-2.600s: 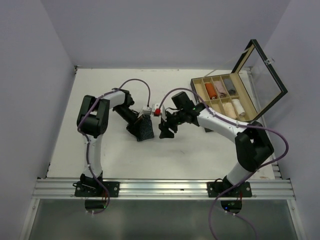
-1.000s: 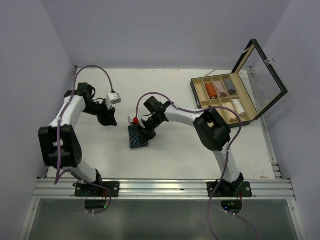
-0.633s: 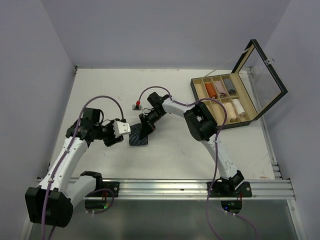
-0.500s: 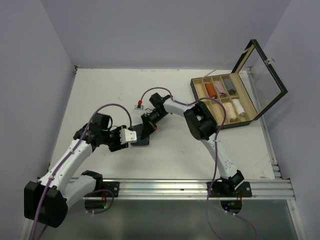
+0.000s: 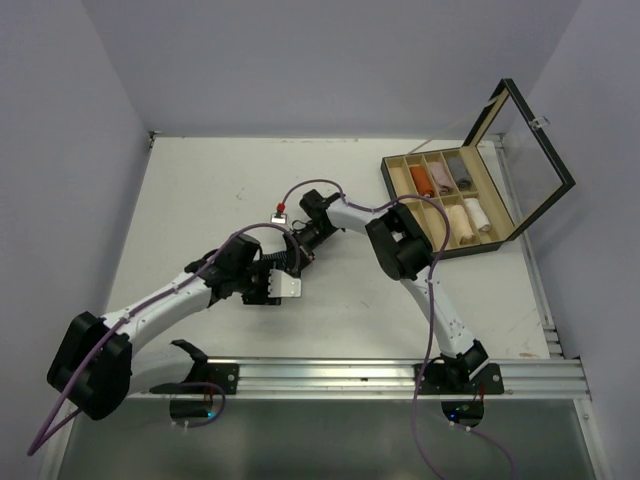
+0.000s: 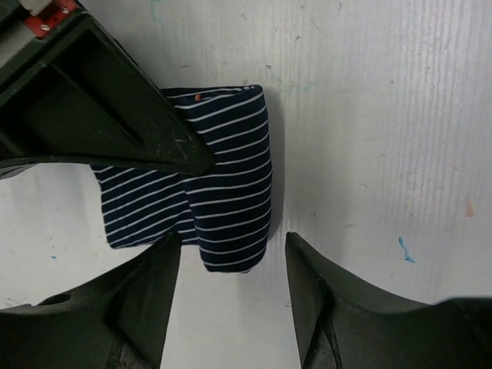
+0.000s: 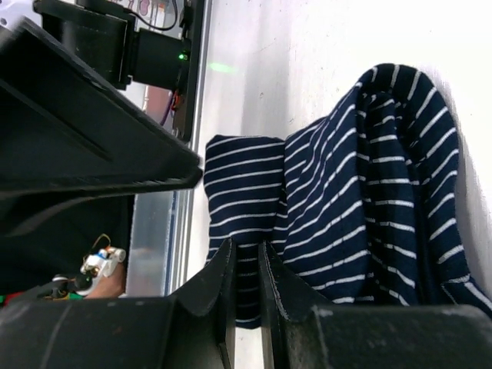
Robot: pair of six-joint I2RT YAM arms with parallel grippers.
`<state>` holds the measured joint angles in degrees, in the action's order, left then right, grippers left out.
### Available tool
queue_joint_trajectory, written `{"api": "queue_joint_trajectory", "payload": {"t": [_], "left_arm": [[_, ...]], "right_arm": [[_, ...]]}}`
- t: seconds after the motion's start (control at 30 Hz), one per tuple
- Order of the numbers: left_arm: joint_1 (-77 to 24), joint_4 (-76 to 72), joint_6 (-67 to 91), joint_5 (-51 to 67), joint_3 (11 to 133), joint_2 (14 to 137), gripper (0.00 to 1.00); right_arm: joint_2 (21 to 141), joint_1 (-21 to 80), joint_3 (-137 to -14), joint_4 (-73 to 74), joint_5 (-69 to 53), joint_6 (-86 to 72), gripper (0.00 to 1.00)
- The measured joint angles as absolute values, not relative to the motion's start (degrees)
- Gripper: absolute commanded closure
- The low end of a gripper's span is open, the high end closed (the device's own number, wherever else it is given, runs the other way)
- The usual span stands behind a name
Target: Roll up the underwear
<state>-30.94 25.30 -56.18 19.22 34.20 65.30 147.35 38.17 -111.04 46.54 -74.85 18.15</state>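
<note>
The navy underwear [image 6: 223, 204] with thin pale stripes lies folded on the white table; in the top view it is mostly hidden under both grippers. My left gripper [image 6: 231, 265] hovers open at the cloth's near folded end, one finger on each side, not touching it. My right gripper [image 7: 246, 257] is shut on a fold of the underwear [image 7: 346, 207], its narrow jaws pinching striped cloth. In the top view the left gripper [image 5: 278, 283] and right gripper [image 5: 300, 245] meet at the table's middle. The right finger [image 6: 100, 100] crosses the left wrist view above the cloth.
A compartmented wooden box [image 5: 395, 190] with its glass lid [image 5: 535, 160] raised stands at the back right, rolled garments in its compartments. A metal rail [image 5: 330, 375] runs along the near edge. Grey walls close in the left and right sides.
The left arm rose and shifted a little to the underwear's near end and its jaws opened wider. The right gripper moved down and across and closed on the cloth.
</note>
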Motion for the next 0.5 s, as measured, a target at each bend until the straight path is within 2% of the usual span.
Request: {"api": "queue_joint_trajectory", "payload": {"t": [0.1, 0.17, 0.2, 0.23, 0.27, 0.3, 0.33, 0.43, 0.5], "left_arm": [[-31.8, 23.0, -56.4, 18.1, 33.4, 68.5, 0.4], [-32.5, 21.5, -56.5, 17.3, 33.1, 70.7, 0.45], [-32.9, 20.9, -56.6, 16.9, 33.1, 72.1, 0.49], [-33.2, 20.0, -56.6, 16.4, 33.1, 73.5, 0.62], [-33.4, 19.1, -56.5, 15.8, 33.1, 74.8, 0.7], [-33.5, 18.9, -56.7, 15.6, 33.5, 75.8, 0.77], [-33.5, 19.2, -56.9, 15.6, 34.2, 76.6, 0.87], [-33.6, 22.2, -57.5, 15.8, 37.5, 79.4, 0.96], [-33.5, 23.9, -58.1, 16.3, 39.9, 81.6, 0.99]], "right_arm": [[147.4, 38.2, -110.8, 46.3, -75.0, 17.3, 1.0], [147.4, 38.2, -110.8, 46.2, -75.0, 17.0, 1.0], [147.4, 38.2, -110.8, 46.2, -75.0, 16.9, 1.0], [147.4, 38.2, -110.8, 46.3, -75.0, 16.8, 0.98], [147.5, 38.2, -110.8, 46.3, -75.0, 16.7, 0.95], [147.5, 38.2, -110.8, 46.3, -74.9, 16.6, 0.77], [147.5, 38.1, -110.7, 46.3, -74.8, 16.4, 0.7], [147.0, 37.4, -110.2, 46.4, -74.2, 15.8, 0.51], [145.5, 36.7, -109.3, 46.7, -73.4, 15.8, 0.45]]}}
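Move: Just below the open left fingers lies the left end of the rolled underwear; the roll's middle is about 5 cm to the right, 2 cm ahead and 4 cm down. Its unrolled flap spreads some 6 cm ahead and 3 cm to the right of the left hand, down on the table. For the right hand, fingers already shut on the cloth, the roll's middle is about 3 cm to the left and 2 cm back, about level. Dropping about 4 cm almost straight down, the left hand straddles the roll's left end, then closes and pinches it while easing about a centimetre forward and right. The right hand holds still until that grip has closed, then spreads its fingers to let go and starts drawing off to the right by about a centimetre. ##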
